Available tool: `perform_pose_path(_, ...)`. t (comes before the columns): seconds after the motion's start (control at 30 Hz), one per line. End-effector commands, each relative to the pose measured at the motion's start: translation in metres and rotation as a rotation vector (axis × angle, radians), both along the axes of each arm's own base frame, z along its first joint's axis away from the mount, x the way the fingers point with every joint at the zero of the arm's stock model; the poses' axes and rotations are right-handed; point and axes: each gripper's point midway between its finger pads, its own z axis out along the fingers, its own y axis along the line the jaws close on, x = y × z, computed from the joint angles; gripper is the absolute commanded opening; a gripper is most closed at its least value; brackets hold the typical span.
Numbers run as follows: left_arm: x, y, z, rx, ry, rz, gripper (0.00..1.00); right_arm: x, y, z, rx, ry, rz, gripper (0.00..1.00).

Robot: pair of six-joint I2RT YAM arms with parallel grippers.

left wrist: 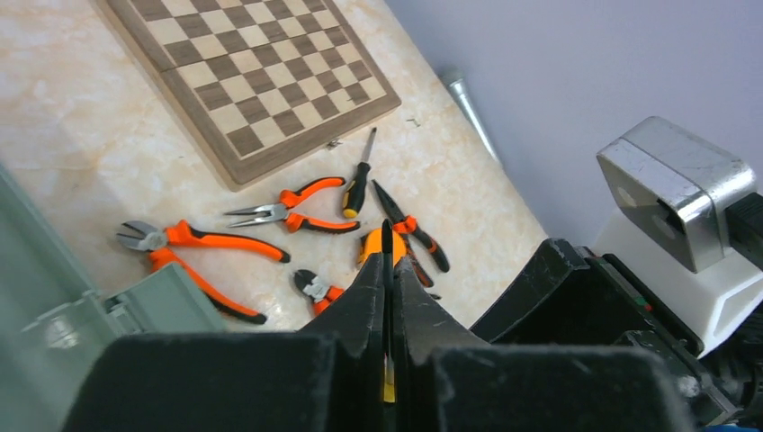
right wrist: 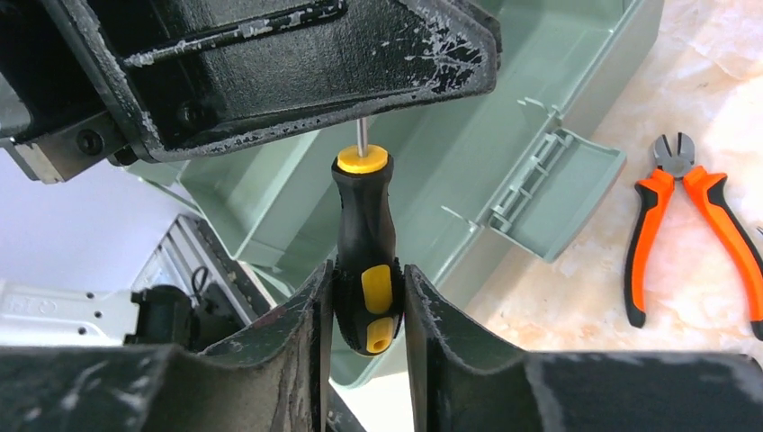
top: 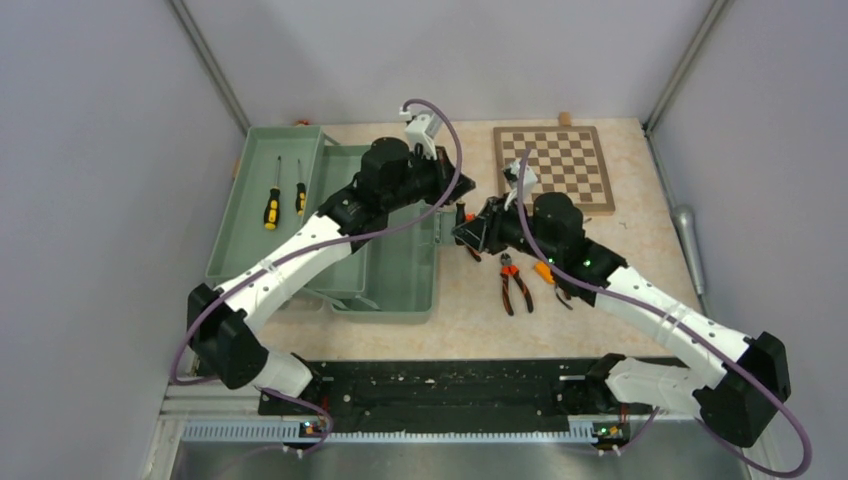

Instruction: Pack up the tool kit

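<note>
A yellow-black screwdriver (right wrist: 364,225) hangs between both grippers above the table, beside the pale-green toolbox (top: 400,270). My right gripper (right wrist: 367,288) is letting go of its handle. My left gripper (left wrist: 388,270) is shut on its thin shaft (left wrist: 387,241). In the top view the two grippers meet at the box's right edge, left (top: 455,200) and right (top: 470,235). Two more screwdrivers (top: 271,205) lie in the open lid (top: 250,240). Several orange-handled pliers (left wrist: 193,256) and a small screwdriver (left wrist: 357,184) lie on the table. The orange tape measure (left wrist: 369,245) is partly hidden behind my left fingers.
A wooden chessboard (top: 553,165) lies at the back right. A metal cylinder (top: 686,235) lies along the right wall. The box's latch flap (right wrist: 558,193) sticks out toward the cutting pliers (right wrist: 688,225). Grey walls close in the table on three sides.
</note>
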Motion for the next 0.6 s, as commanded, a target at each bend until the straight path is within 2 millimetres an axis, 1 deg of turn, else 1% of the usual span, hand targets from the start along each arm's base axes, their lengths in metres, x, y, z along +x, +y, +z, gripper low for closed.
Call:
perform_pose_path(0.0, 0.013, 0.044, 0.036, 0.153, -0.13, 0.112, 0.0, 0.009, -0.007, 0.033, 0.006, -0.083, -0.061, 0.38)
perform_pose_path(0.07, 0.017, 0.065, 0.036, 0.248, -0.136, 0.152, 0.0, 0.011, -0.011, 0.033, -0.015, -0.09, -0.081, 0.49)
perform_pose_path(0.17, 0.022, 0.109, 0.037, 0.388, -0.136, 0.229, 0.0, 0.016, -0.021, 0.028, -0.058, -0.091, -0.128, 0.68)
perform_pose_path(0.23, 0.029, 0.147, 0.04, 0.46, -0.123, 0.309, 0.0, 0.02, -0.03, 0.024, -0.09, -0.08, -0.176, 0.78)
perform_pose_path(0.3, 0.032, 0.183, 0.039, 0.517, -0.1, 0.37, 0.0, 0.026, -0.04, 0.02, -0.12, -0.071, -0.226, 0.86)
perform_pose_path(0.37, 0.033, 0.22, 0.037, 0.584, -0.076, 0.428, 0.0, 0.029, -0.05, 0.014, -0.151, -0.058, -0.269, 0.89)
perform_pose_path(0.43, 0.033, 0.252, 0.033, 0.653, -0.03, 0.491, 0.0, 0.032, -0.057, 0.012, -0.168, -0.048, -0.296, 0.9)
perform_pose_path(0.57, 0.033, 0.311, 0.029, 0.767, 0.045, 0.651, 0.0, 0.036, -0.067, 0.005, -0.189, -0.021, -0.328, 0.93)
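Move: The left hand, shut on the screwdriver's shaft, has the left tray's middle about 38 cm to its left, 3 cm ahead and 18 cm below, two packed screwdrivers lying there some 36 and 31 cm to its left, both 4 cm ahead; the middle tray is 23 cm left, level with it. The right hand still pinches the handle, the screwdriver's middle some 4 cm straight ahead; the big cutters lie 8 cm ahead of that hand, 5 cm right, 25 cm below. Keeping its grip on the shaft, the left hand carries the screwdriver about 26 cm left and 5 cm forward across the tool box towards the left tray, picking up speed and rising slightly as it turns some 30 degrees counter-clockwise and rolls its left side up. The right hand opens wide, lets go of the handle and backs off about 5 cm right, easing forward and down. ##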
